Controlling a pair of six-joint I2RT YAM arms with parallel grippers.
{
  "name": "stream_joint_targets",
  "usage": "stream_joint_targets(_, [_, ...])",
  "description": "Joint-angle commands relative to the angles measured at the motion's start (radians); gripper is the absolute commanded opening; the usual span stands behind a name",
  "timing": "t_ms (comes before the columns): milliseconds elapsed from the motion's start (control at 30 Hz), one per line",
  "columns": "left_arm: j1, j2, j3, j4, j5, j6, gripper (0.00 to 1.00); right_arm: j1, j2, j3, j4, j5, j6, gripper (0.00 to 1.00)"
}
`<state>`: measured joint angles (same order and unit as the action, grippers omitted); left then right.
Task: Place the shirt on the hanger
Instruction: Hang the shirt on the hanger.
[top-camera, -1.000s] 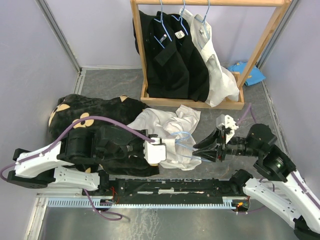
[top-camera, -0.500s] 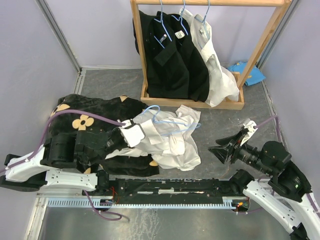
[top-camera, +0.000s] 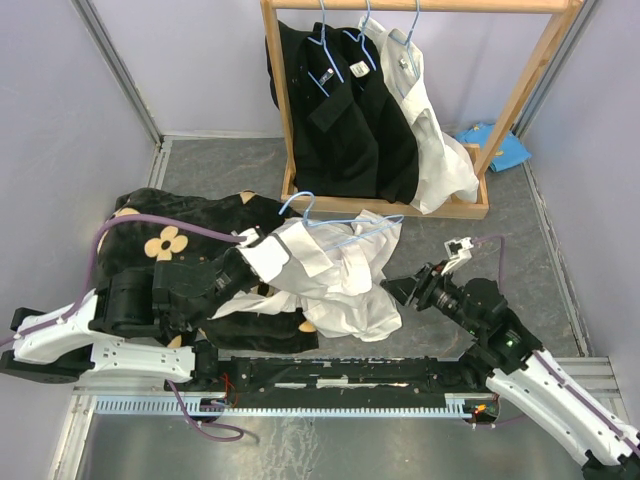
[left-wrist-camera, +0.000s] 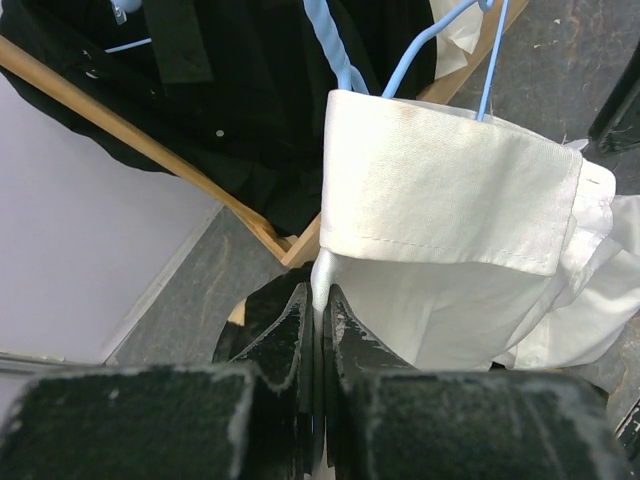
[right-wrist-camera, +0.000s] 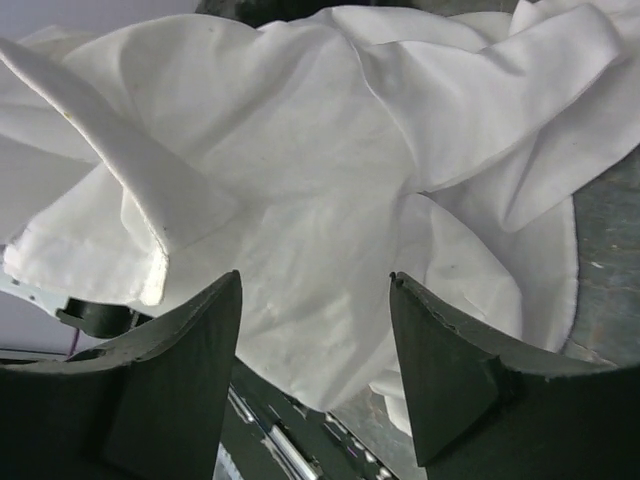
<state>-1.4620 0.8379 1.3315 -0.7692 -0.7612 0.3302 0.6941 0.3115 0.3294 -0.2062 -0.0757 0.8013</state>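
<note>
The white shirt (top-camera: 340, 275) lies crumpled in the middle of the floor, partly over a black cloth. My left gripper (top-camera: 262, 256) is shut on a fold of the shirt (left-wrist-camera: 440, 190) just below the collar and holds it raised. The light-blue wire hanger (top-camera: 300, 197) sticks out above the collar, its neck (left-wrist-camera: 335, 55) rising behind the fabric in the left wrist view. My right gripper (top-camera: 396, 290) is open beside the shirt's right edge. The shirt (right-wrist-camera: 330, 190) fills the right wrist view just beyond the open right gripper (right-wrist-camera: 315, 285), with nothing between the fingers.
A wooden clothes rack (top-camera: 385, 208) stands at the back with black shirts (top-camera: 340, 110) and a white one on hangers. A black cloth with tan flowers (top-camera: 175, 235) covers the left floor. Something blue (top-camera: 500, 148) lies at the back right. A rail (top-camera: 350, 375) runs along the near edge.
My left gripper has pulled the collar and hanger left and away from the near edge. My right gripper opened, drew back to the right, then came back toward the shirt's edge.
</note>
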Motion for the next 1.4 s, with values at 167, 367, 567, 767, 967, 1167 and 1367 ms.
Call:
stream_joint_targets(167, [-0.005,0.010,-0.018,0.119,-0.013,-0.017,0.03,0.052,0.049,-0.083,0.501,0.084,0.178,0.72])
stream_joint_targets(367, [-0.004,0.012,-0.035,0.141,-0.009,-0.006,0.03,0.136,0.119,-0.092,0.523,0.149,0.188,0.72])
stream_joint_targets(567, [-0.004,0.013,-0.036,0.143,-0.016,-0.004,0.03,0.254,0.212,-0.116,0.566,0.269,0.197,0.68])
stream_joint_targets(767, [-0.004,0.009,-0.051,0.132,-0.020,-0.026,0.03,0.332,0.315,-0.122,0.708,0.307,0.177,0.58])
stream_joint_targets(967, [-0.005,-0.003,-0.069,0.119,-0.014,-0.052,0.03,0.334,0.203,-0.084,0.525,0.370,0.138,0.08])
stream_joint_targets(1167, [-0.004,-0.040,-0.107,0.134,-0.010,-0.058,0.03,0.333,0.025,0.027,0.115,0.573,0.119,0.00])
stream_joint_targets(1367, [-0.004,-0.083,-0.129,0.166,0.049,-0.047,0.03,0.332,0.023,0.279,-0.305,0.710,0.054,0.00])
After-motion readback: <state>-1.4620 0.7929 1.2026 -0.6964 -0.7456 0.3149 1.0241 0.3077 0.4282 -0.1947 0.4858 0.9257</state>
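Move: The shirt's loose side edge hangs about 6 cm to the right hand's left, near its own height. The hanger's bare end sticks out some 7 cm ahead of this hand, a touch to its right and roughly 15 cm higher, and the rack's bottom rail lies about 20 cm straight ahead and 15 cm below it. From the left hand, which already pinches the shirt by the hanger, that loose edge is some 12 cm to the right, about level fore-and-aft and 18 cm lower. The open right hand rises about 5 cm while rolling its left side up some 15 degrees, then sinks again as it reaches left to the shirt's loose edge, shuts its fingers on the cloth and draws it back right about 7 cm and upward, turning a little clockwise below the hanger's bare end. The left hand keeps its pinch on the shirt beside the hanger and eases down under 3 cm, first edging slightly right and then partly back. ##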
